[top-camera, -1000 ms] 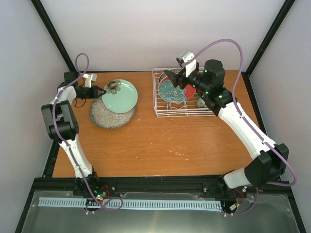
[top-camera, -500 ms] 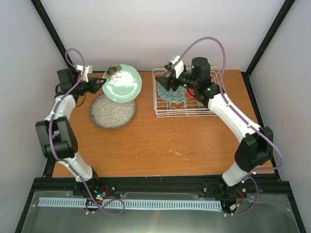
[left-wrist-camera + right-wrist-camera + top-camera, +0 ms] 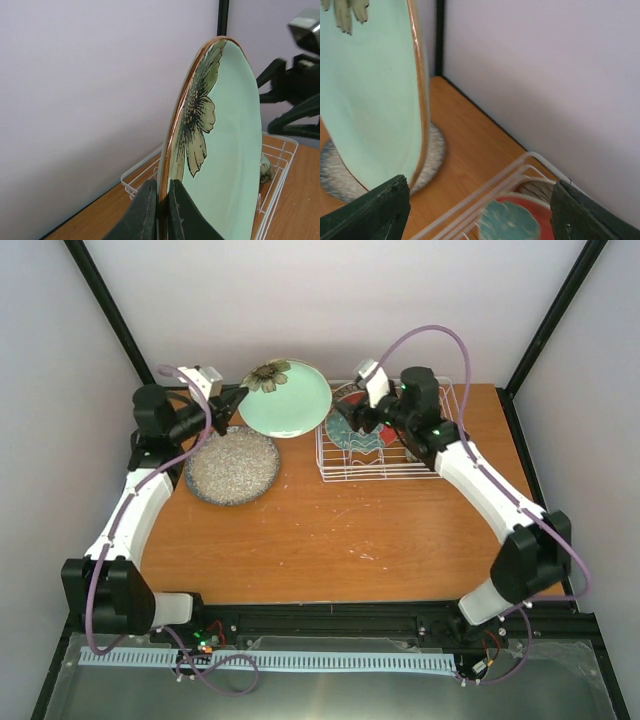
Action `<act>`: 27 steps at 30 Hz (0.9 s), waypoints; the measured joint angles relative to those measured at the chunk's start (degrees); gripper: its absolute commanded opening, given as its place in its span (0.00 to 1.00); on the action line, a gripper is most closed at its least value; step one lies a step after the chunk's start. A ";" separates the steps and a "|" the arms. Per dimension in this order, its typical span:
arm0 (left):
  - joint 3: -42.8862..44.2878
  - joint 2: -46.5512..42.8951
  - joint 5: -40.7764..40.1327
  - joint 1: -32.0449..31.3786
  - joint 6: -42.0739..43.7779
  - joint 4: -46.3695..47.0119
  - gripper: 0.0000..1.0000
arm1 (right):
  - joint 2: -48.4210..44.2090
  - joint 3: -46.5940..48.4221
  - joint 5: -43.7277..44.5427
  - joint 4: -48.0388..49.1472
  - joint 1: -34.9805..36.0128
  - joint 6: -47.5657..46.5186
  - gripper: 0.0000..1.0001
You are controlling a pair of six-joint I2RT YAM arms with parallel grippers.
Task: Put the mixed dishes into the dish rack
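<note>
My left gripper (image 3: 232,397) is shut on the rim of the pale green plate (image 3: 288,398), which bears a dark flower print, and holds it in the air just left of the white wire dish rack (image 3: 430,466). In the left wrist view the plate (image 3: 225,150) stands on edge between my fingers (image 3: 142,215). The red-rimmed teal plate (image 3: 358,428) stands in the rack. My right gripper (image 3: 345,416) is open and empty above the rack's left end, close to the green plate (image 3: 365,100). The large speckled grey plate (image 3: 232,465) lies flat on the table.
The rack stands at the back right of the wooden table (image 3: 330,540), near the back wall. A small object (image 3: 413,451) sits in the rack's right part. Black frame posts (image 3: 545,320) rise at the back corners.
My left arm has lifted the pale green plate off the grey plate and carried it right, toward the rack. My right gripper has moved down over the rack's left end.
</note>
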 measured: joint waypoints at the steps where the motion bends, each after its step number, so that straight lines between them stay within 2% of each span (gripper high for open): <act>1: -0.31 -0.22 -1.20 -0.85 0.63 0.13 0.01 | -1.68 -2.01 2.16 1.40 -0.35 0.17 0.77; 7: -1.51 1.81 -12.04 -10.47 4.92 2.21 0.01 | -17.00 -14.69 14.82 11.10 -3.78 2.71 0.77; 13: -1.51 9.14 -23.15 -21.05 9.20 6.01 0.01 | -28.15 -23.39 27.43 24.28 -3.87 4.57 0.77; 19: -1.53 15.43 -32.70 -27.04 14.23 9.33 0.01 | -31.39 -29.40 34.18 31.04 -3.87 6.67 0.77; 27: -1.51 19.71 -36.87 -28.13 19.21 17.33 0.01 | -31.74 -31.32 34.42 33.33 -3.87 9.64 0.77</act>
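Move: Carrying the green plate by its rim, the left hand has the rack slot about 24 cm to its right, 10 cm ahead and some 23 cm down. The red plate stands about 5 cm beyond that slot to the right, level with it fore and aft; the bowl is some 42 cm right and 7 cm ahead of the hand, low in the rack. The speckled mat lies 6 cm left, 5 cm ahead, far below. From the empty right hand the slot is about 8 cm ahead and 18 cm below. Swinging the green plate across to the rack, the left hand goes about 15 cm right while sinking some 10 cm and easing forward, its left side rolling up, and slows beside the red plate with its pinch kept. The open right hand clears out of the way, some 17 cm right with about 10 cm of rise and a little back, turning clockwise roughly 40 degrees and tipping upward. ##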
